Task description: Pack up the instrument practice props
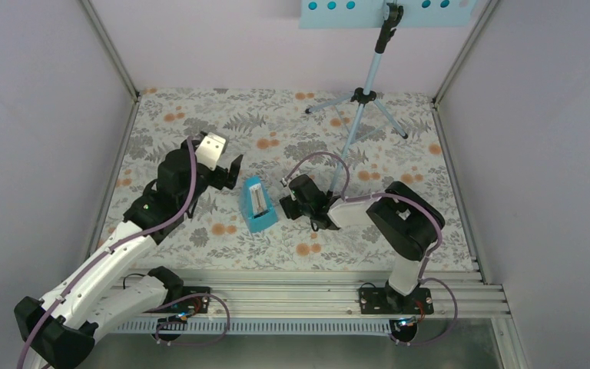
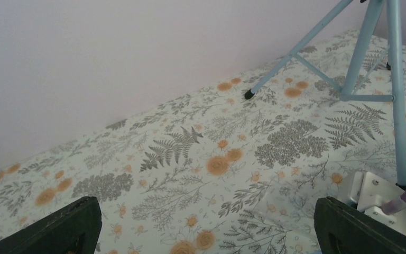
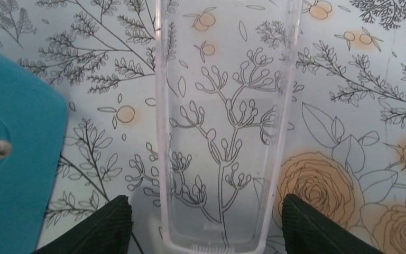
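The light blue tripod music stand (image 1: pixel 362 96) stands at the back right of the table, its perforated desk (image 1: pixel 384 11) at the top edge of the overhead view. The blue wedge-shaped metronome (image 1: pixel 259 204) lies mid-table. A clear plastic cover (image 3: pixel 222 121) lies flat on the floral cloth just right of the metronome (image 3: pixel 16 148). My right gripper (image 3: pixel 205 211) straddles the cover's near end, open, with a gap on each side. Left of the metronome, my left gripper (image 1: pixel 227 175) hovers wide open and holds nothing. In the left wrist view, the stand's legs (image 2: pixel 349 69) show.
Pale walls and metal corner posts (image 1: pixel 111 46) enclose the floral cloth (image 1: pixel 200 115) on three sides. An aluminium rail (image 1: pixel 315 296) with the arm bases runs along the near edge. The stand's legs spread over the back right corner.
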`<action>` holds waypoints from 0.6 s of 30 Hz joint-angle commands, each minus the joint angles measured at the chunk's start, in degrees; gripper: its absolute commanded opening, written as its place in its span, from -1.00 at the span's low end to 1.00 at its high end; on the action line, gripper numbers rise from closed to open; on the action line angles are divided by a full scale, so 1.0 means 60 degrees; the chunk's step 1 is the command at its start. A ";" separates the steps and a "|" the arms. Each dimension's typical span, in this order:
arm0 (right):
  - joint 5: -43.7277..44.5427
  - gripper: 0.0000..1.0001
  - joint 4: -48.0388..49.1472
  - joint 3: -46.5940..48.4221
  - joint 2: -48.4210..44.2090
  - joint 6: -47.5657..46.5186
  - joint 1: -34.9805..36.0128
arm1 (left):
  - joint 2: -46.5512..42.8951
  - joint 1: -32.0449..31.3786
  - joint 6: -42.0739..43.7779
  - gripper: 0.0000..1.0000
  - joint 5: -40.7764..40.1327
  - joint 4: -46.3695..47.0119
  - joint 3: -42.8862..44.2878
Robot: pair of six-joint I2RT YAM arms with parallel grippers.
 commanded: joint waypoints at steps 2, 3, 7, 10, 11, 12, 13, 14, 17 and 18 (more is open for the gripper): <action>0.0655 0.32 -0.0035 0.0151 0.0533 -0.0077 0.0078 | -0.0100 0.0021 0.0122 1.00 -0.0264 0.0552 -0.0025; 0.0738 0.32 -0.0045 0.0181 0.0582 -0.0060 0.0073 | -0.0079 0.0028 0.0110 1.00 -0.0255 0.0530 -0.0027; 0.0811 0.23 -0.0029 0.0188 0.0635 -0.0001 0.0076 | -0.0066 0.0029 0.0050 1.00 -0.0170 0.0483 -0.0047; 0.0882 0.11 -0.0043 0.0160 0.0596 0.0072 0.0074 | -0.0061 0.0029 0.0035 1.00 -0.0175 0.0450 -0.0066; 0.0891 0.05 -0.0057 0.0164 0.0573 0.0076 0.0067 | -0.0057 0.0029 0.0029 1.00 -0.0163 0.0437 -0.0056; 0.0876 -0.01 -0.0111 0.0159 0.0510 0.0098 0.0066 | -0.0053 0.0029 0.0029 1.00 -0.0171 0.0428 -0.0057; 0.0863 -0.06 -0.0168 0.0167 0.0447 0.0121 0.0066 | -0.0053 0.0029 0.0004 1.00 -0.0194 0.0414 -0.0072; 0.0836 -0.11 -0.0224 0.0133 0.0348 0.0155 0.0065 | -0.0065 0.0029 0.0003 1.00 -0.0212 0.0417 -0.0070; 0.0732 -0.20 -0.0380 0.0014 -0.0076 0.0239 0.0061 | -0.0058 0.0029 -0.0015 1.00 -0.0218 0.0413 -0.0092; 0.0708 -0.22 -0.0449 -0.0032 -0.0256 0.0289 0.0061 | -0.0048 0.0029 -0.0015 1.00 -0.0220 0.0403 -0.0098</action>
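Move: The clear lid lies flat, its near end between the right hand's open fingers; its middle is about 4 cm ahead, 3 cm to the left and 1 cm below. Left of that hand sits the blue box, centred some 7 cm left and 1 cm ahead at nearly its height; the tripod's near foot stands about 12 cm right and 3 cm ahead. From the raised left hand, the lid lies roughly 5 cm ahead, 11 cm right and 28 cm down. The right hand's fingers close in on the clear lid's two long sides near its closer end, going from about two-thirds open to a little under half and meeting the edges. As they begin to narrow, the hand creeps level along the lid, about 1 cm forward, then stays low there, its pitch and heading barely changing. ##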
